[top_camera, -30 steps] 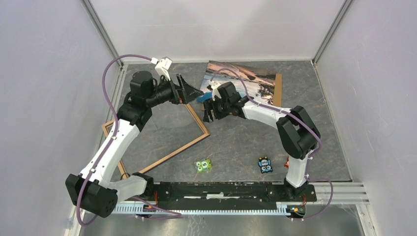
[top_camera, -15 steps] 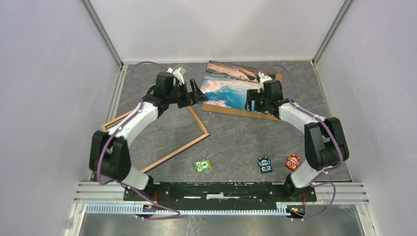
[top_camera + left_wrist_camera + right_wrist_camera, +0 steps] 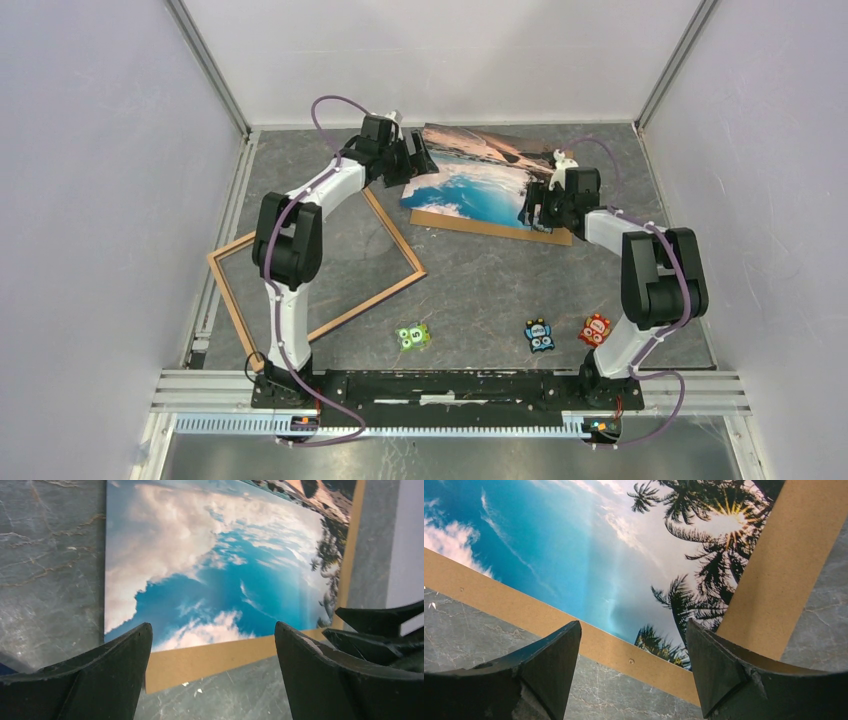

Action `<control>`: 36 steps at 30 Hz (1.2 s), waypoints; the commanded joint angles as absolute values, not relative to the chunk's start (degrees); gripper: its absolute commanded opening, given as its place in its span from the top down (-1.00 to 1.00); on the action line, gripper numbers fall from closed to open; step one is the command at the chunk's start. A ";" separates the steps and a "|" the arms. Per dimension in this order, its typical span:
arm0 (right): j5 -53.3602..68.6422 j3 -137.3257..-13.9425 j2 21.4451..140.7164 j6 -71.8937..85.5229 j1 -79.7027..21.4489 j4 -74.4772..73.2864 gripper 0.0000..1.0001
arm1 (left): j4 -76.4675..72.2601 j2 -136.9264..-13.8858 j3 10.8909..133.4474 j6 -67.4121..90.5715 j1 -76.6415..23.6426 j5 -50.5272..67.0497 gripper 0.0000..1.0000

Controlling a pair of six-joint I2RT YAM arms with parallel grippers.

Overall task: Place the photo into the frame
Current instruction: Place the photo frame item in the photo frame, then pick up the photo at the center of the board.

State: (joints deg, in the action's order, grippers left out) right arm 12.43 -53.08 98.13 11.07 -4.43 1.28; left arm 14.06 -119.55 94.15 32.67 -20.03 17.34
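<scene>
The photo, blue sky with white clouds and palms, lies picture-up on a brown cardboard board at the far middle of the table. My left gripper is open, low at the photo's left edge. In the left wrist view its fingers straddle the photo and the board's strip. At the photo's near right corner my right gripper is open too. The right wrist view shows palm trees and the board's edge between its fingers. The light wood frame lies flat to the left, empty.
Three small toy figures lie near the front: green, blue and red. White walls close in the table on three sides. A metal rail carries the arm bases along the near edge.
Both arms have stretched toward the far side. The left gripper has moved right to the photo's left edge, and the right gripper has swung right to its near right corner. Nothing was taken hold of.
</scene>
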 commanded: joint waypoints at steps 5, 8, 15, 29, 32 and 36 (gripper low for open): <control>16.35 -52.64 100.54 11.60 -3.29 6.33 -0.64 | 20.33 -127.30 102.39 29.94 -20.36 12.62 -0.94; 16.81 -52.48 100.63 11.76 -2.73 6.49 -0.64 | 20.47 -128.26 102.32 30.56 -20.34 12.23 -0.94; 17.83 -52.73 102.11 12.04 -2.32 6.59 -0.62 | 21.81 -129.78 102.54 30.57 -20.36 10.23 -0.94; 18.42 -53.00 103.36 11.97 -2.26 6.51 -0.59 | 23.11 -129.12 102.21 29.25 -20.04 7.52 -0.97; 18.43 -53.00 103.44 11.97 -2.20 6.50 -0.59 | 23.00 -129.84 102.40 30.41 -19.85 8.02 -0.98; 18.79 -53.08 103.60 11.93 -2.23 6.59 -0.58 | 22.07 -129.53 101.19 32.39 -18.45 9.28 -1.00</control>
State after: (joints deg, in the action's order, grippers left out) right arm 18.04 -52.64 102.08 11.75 -2.50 7.35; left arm 21.65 -129.36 100.66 31.59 -19.88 9.13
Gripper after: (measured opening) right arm 0.796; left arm 0.994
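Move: The photo's near left corner is about 2 cm back from my left hand, 7 cm to its left and 9 cm below. At that same depth, the photo's middle is some 6 cm ahead and 14 cm to the right, with the backing board's middle about 4 cm ahead and 17 cm right; the frame's middle is 18 cm back and 26 cm left. My right hand has the photo's middle roughly 9 cm ahead, 12 cm left and 2 cm below. I bring my open left hand down about 7 cm towards the photo's near left corner, then let it creep to the left, tilting its left side up some 10 degrees, until one finger is by the left edge and the other over the sky. My open right hand settles about 1 cm lower and farther out by the near right corner. ##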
